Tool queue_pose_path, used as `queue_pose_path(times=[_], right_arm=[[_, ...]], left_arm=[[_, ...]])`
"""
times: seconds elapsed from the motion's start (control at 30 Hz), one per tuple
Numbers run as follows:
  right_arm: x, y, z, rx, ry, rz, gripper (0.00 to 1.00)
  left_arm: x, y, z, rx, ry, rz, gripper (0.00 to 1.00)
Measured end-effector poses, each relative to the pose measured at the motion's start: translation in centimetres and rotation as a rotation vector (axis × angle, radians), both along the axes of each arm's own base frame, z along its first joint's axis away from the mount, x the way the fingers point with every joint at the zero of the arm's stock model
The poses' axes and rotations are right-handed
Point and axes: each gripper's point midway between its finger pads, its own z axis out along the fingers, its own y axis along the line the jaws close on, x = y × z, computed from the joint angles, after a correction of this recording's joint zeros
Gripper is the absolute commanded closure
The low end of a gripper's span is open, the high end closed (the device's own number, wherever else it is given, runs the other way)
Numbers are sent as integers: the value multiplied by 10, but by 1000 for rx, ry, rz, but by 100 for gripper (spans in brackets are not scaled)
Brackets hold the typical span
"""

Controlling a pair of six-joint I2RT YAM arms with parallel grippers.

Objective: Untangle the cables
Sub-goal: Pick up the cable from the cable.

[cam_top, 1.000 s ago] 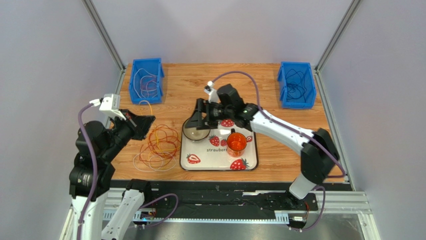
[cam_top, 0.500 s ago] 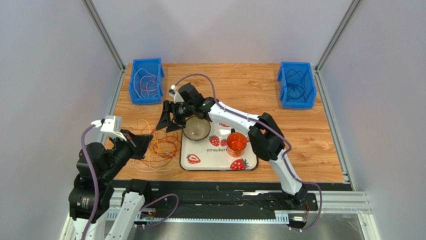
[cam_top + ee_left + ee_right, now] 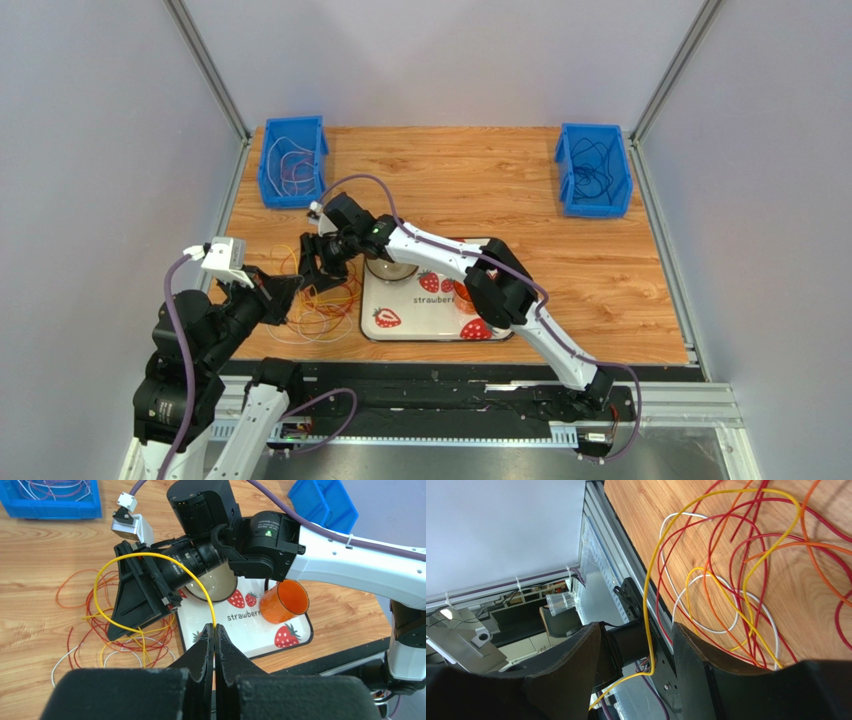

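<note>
The cables (image 3: 322, 300) lie as a tangle of red, orange, yellow and white loops on the wooden table left of the tray. My left gripper (image 3: 283, 291) is shut on a yellow cable (image 3: 150, 555), pinched at its tips (image 3: 215, 628) and arching up over the pile. My right gripper (image 3: 318, 268) hangs over the same pile, jaws open. In the right wrist view the yellow cable (image 3: 649, 645) runs through the gap of the right gripper (image 3: 636, 626), touching neither finger. Red, orange and white loops (image 3: 736, 595) lie on the wood beyond.
A strawberry-print tray (image 3: 498, 330) holds a glass bowl (image 3: 393, 270) and an orange cup (image 3: 285, 600). A blue bin (image 3: 293, 160) with pale cables stands back left, and another blue bin (image 3: 593, 170) with dark cables back right. The right arm stretches across the tray.
The right arm swung left from above the bowl to over the cable pile, its jaws narrowing. The left gripper drew back toward the near edge, still holding the yellow cable.
</note>
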Motion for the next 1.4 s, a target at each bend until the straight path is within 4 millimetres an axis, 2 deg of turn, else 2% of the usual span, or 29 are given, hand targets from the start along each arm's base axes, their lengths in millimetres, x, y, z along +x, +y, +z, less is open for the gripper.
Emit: queue_pose_path(times=[0.23, 0.33, 0.37, 0.4, 0.67, 0.8, 0.83, 0.87, 0.93, 0.97, 1.03, 1.07, 1.13, 1.17, 1.27, 1.4], right_arm=[[-1, 4, 4, 12, 2, 2, 58], [-1, 5, 5, 13, 5, 0, 75], [-1, 5, 5, 13, 7, -1, 92], [-1, 6, 6, 15, 9, -3, 100], [3, 8, 8, 23, 5, -6, 100], [8, -6, 16, 4, -38, 7, 100], [11, -13, 25, 3, -60, 7, 100], [15, -22, 37, 5, -82, 5, 100], [29, -40, 69, 29, -140, -12, 100], [38, -51, 90, 50, -180, -25, 100], [56, -77, 139, 103, -275, -64, 100], [63, -93, 168, 138, -341, -83, 100], [72, -117, 213, 188, -445, -117, 100], [71, -129, 240, 225, -514, -128, 100], [52, -150, 293, 304, -656, -117, 100], [23, -167, 331, 355, -806, -81, 100]], left_arm=[[-1, 2, -3, 8, 9, 5, 100], [-2, 1, -2, 8, 8, 3, 100], [-2, 1, -2, 8, 7, 2, 100], [-3, 1, -1, 8, 6, 1, 100], [-6, 1, 5, 2, -8, -6, 100], [-8, 0, 6, -6, -4, -6, 96], [-8, 0, 6, -8, 0, -6, 92], [-9, 0, 5, -9, 3, -6, 78], [-9, 0, 5, -13, 4, -5, 67], [-9, -1, 6, -20, 7, -6, 57], [-9, -1, 6, -25, 8, -5, 46], [-9, -1, 6, -31, 9, -4, 37], [-10, -1, 6, -36, 9, -2, 29], [-10, -1, 7, -40, 8, -1, 24], [-10, -1, 8, -42, 4, 3, 20], [-7, 3, 7, -36, 6, 27, 19]])
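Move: Between the right hand's open fingers, within a centimetre or so of the hand point, runs the yellow cable. The tangle spreads about 13 cm below that hand, its middle some 3 cm to the right and level fore and aft. The bowl is roughly 19 cm to the right hand's right, 7 cm farther out and 11 cm below. From the left hand, still pinching the same cable higher up, the right hand's stretch lies some 8 cm ahead, 4 cm left and 20 cm below. Closing on the yellow cable, the right fingers pinch it shut almost on the spot, then the hand lifts it fast, some 33 cm up and about 16 cm to the right, swinging out forward and partly back while the wrist tips the fingers by about 50 degrees. The left hand stays nearly in place and opens wide once the lift has begun, letting go of its part of the cable. ##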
